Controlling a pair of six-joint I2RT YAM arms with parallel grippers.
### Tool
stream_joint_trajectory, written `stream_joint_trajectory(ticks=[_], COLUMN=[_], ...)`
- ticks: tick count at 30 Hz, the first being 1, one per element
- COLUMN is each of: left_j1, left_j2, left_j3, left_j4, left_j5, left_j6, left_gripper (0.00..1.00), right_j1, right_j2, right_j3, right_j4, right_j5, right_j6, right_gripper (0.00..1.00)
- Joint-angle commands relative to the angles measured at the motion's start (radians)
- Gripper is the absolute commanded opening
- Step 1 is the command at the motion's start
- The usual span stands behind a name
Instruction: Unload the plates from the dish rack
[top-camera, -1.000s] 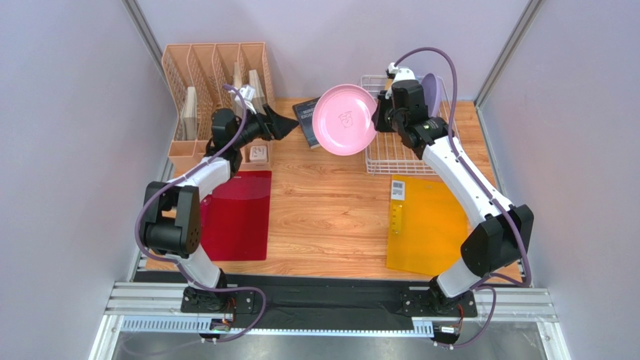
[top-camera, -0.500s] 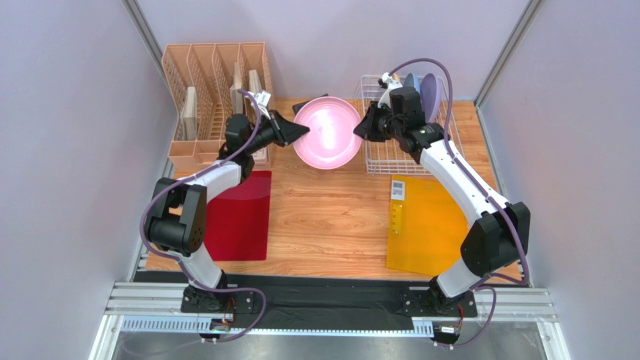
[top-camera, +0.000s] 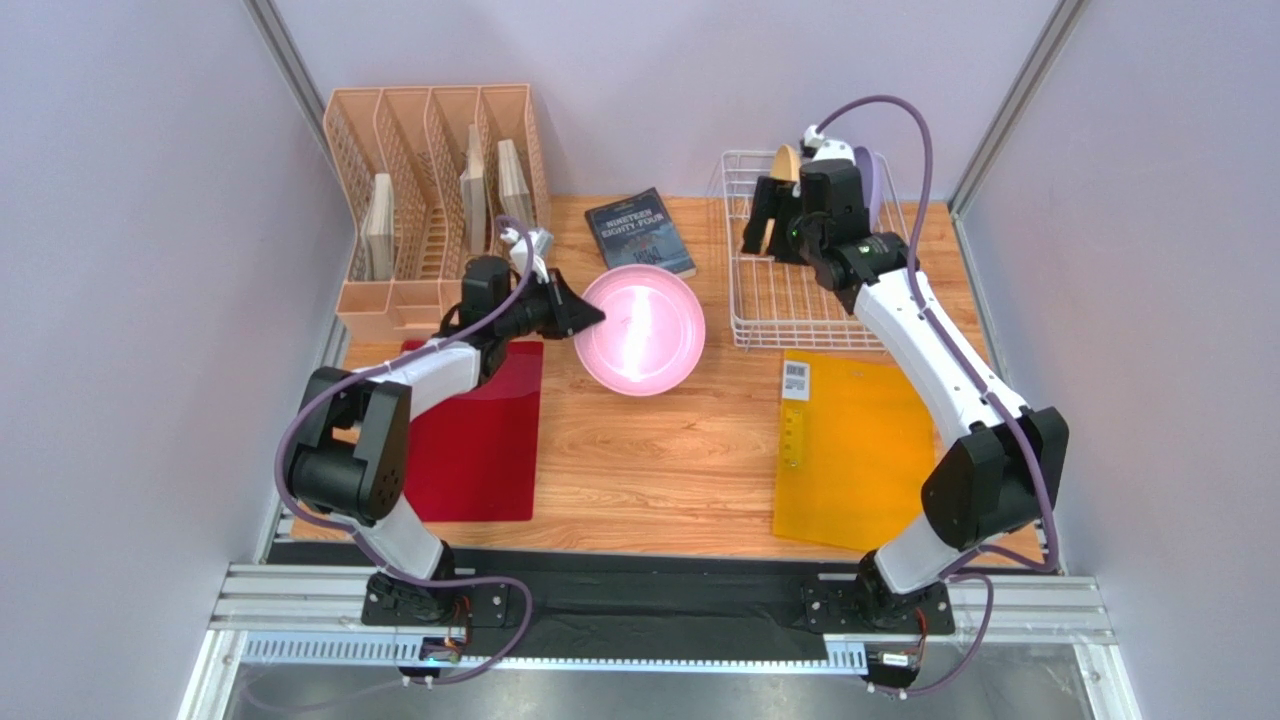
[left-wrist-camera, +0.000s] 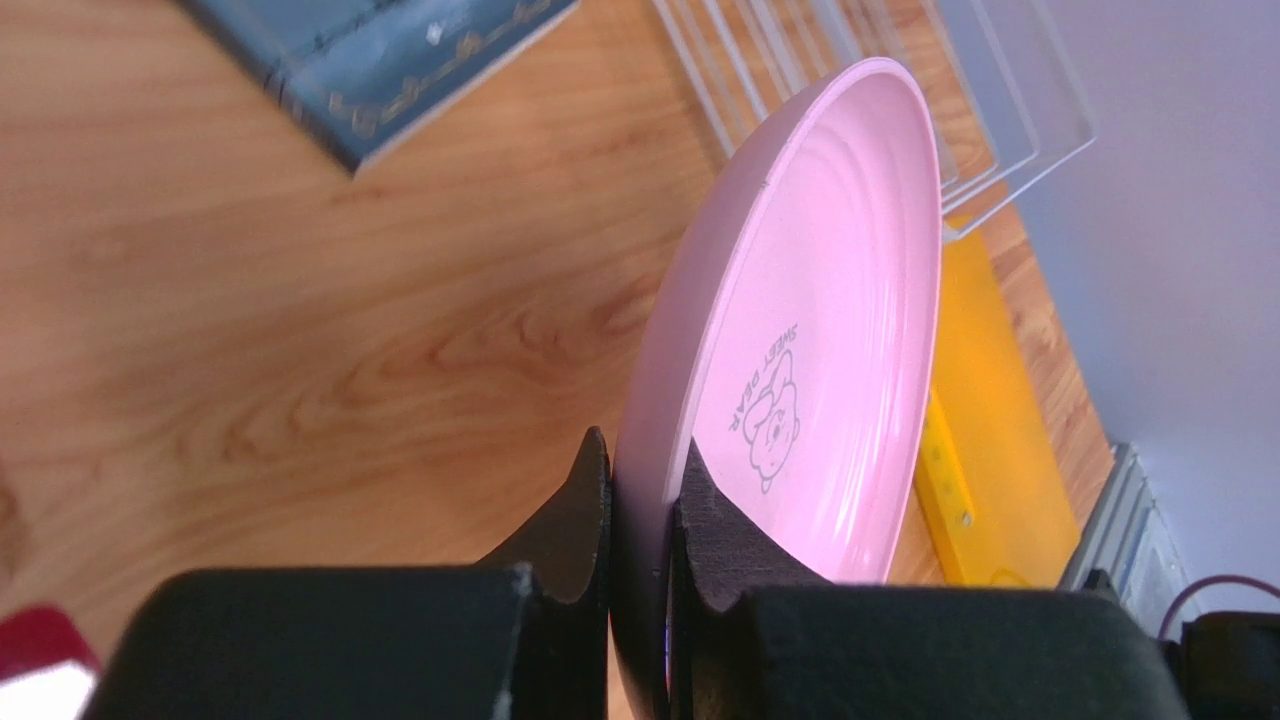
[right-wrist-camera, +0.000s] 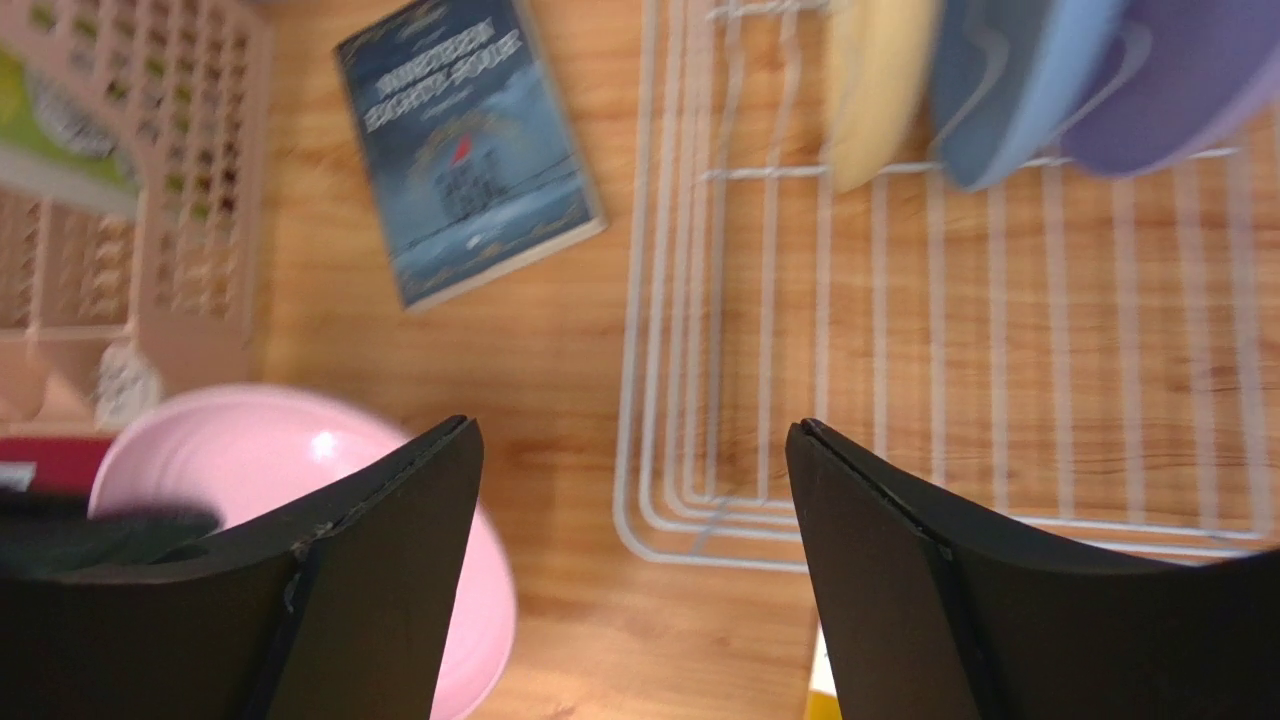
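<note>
My left gripper (top-camera: 579, 314) is shut on the left rim of the pink plate (top-camera: 643, 330), held over the middle of the table. In the left wrist view the gripper (left-wrist-camera: 643, 465) pinches the rim between both fingers, and the plate (left-wrist-camera: 827, 345) shows its bear mark. My right gripper (top-camera: 769, 225) is open and empty over the white wire dish rack (top-camera: 751, 308); in the right wrist view its jaws (right-wrist-camera: 639, 435) stand wide apart above the rack's corner (right-wrist-camera: 661, 495). The cream-tan plate (right-wrist-camera: 879, 83), light blue plate (right-wrist-camera: 1022, 75) and lavender plate (right-wrist-camera: 1180, 68) stand upright in the rack.
A dark blue book (top-camera: 639, 228) lies behind the pink plate. A peach slotted organiser (top-camera: 428, 180) stands back left. A red mat (top-camera: 473, 428) lies front left and a yellow mat (top-camera: 849, 450) front right, just in front of the rack.
The pink plate has passed from my right gripper to my left, which carried it down and toward the table's middle. My right gripper let go, opened and drew back over the rack.
</note>
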Motion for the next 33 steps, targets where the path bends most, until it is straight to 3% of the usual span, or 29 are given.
stream_joint_trajectory(ticks=[1,13,16,18,22,28,33], left_j1=[-0.018,-0.055,-0.061,-0.063,-0.066,-0.071,-0.072], left_j2=[-0.06,-0.026,-0.019,-0.014,-0.02,-0.039,-0.062], left_j3=[-0.065,-0.166,-0.163,-0.161,-0.169,-0.175,-0.175], left_j4=[-0.082,-0.143,-0.172,-0.18,-0.198,-0.226,-0.249], left_j5=[-0.035,-0.109,-0.136,-0.139,-0.155,-0.196,-0.225], left_j6=[0.065,0.105,0.126,0.143,0.157,0.181,0.2], left_gripper=[0.0,0.0,0.08,0.32,0.5,0.57,0.6], right_j1=[-0.031,-0.077,-0.085,-0.085,-0.085,-0.085,-0.082], right_j2=[0.044,0.303,0.383,0.444,0.547,0.659,0.694], right_j3=[0.132,0.335,0.384,0.445,0.559,0.699,0.716], right_j4=[-0.006,0.008,0.022,0.02,-0.001,-0.024,-0.023], right_j5=[0.238,0.344,0.35,0.355,0.381,0.439,0.453], right_j6=[-0.082,-0.171,-0.2,-0.209,-0.238,-0.283,-0.309], right_gripper=[0.8,0.79,0.79,0.78,0.76,0.7,0.55])
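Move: My left hand pinches the pink plate; its landing spot, bare table, lies about 10 cm back, 5 right and 12 below. From that hand the red folder's middle is some 15 back and 20 left, the book about 17 ahead and 6 right. For my empty right hand, the yellow plate in the rack is roughly 18 cm ahead, 7 right and 12 below, the blue plate 5 beyond it to the right, the purple one 11. I lower my left hand about 9 cm while drawing it back some 6, tipping the plate down onto the table, then open its fingers and sink a little more. My open right hand swings right and forward, rising slightly, then reaches on and down, about 17 cm forward in all, twisting some 30 degrees, until its fingers straddle the yellow plate's rim and begin to narrow. ##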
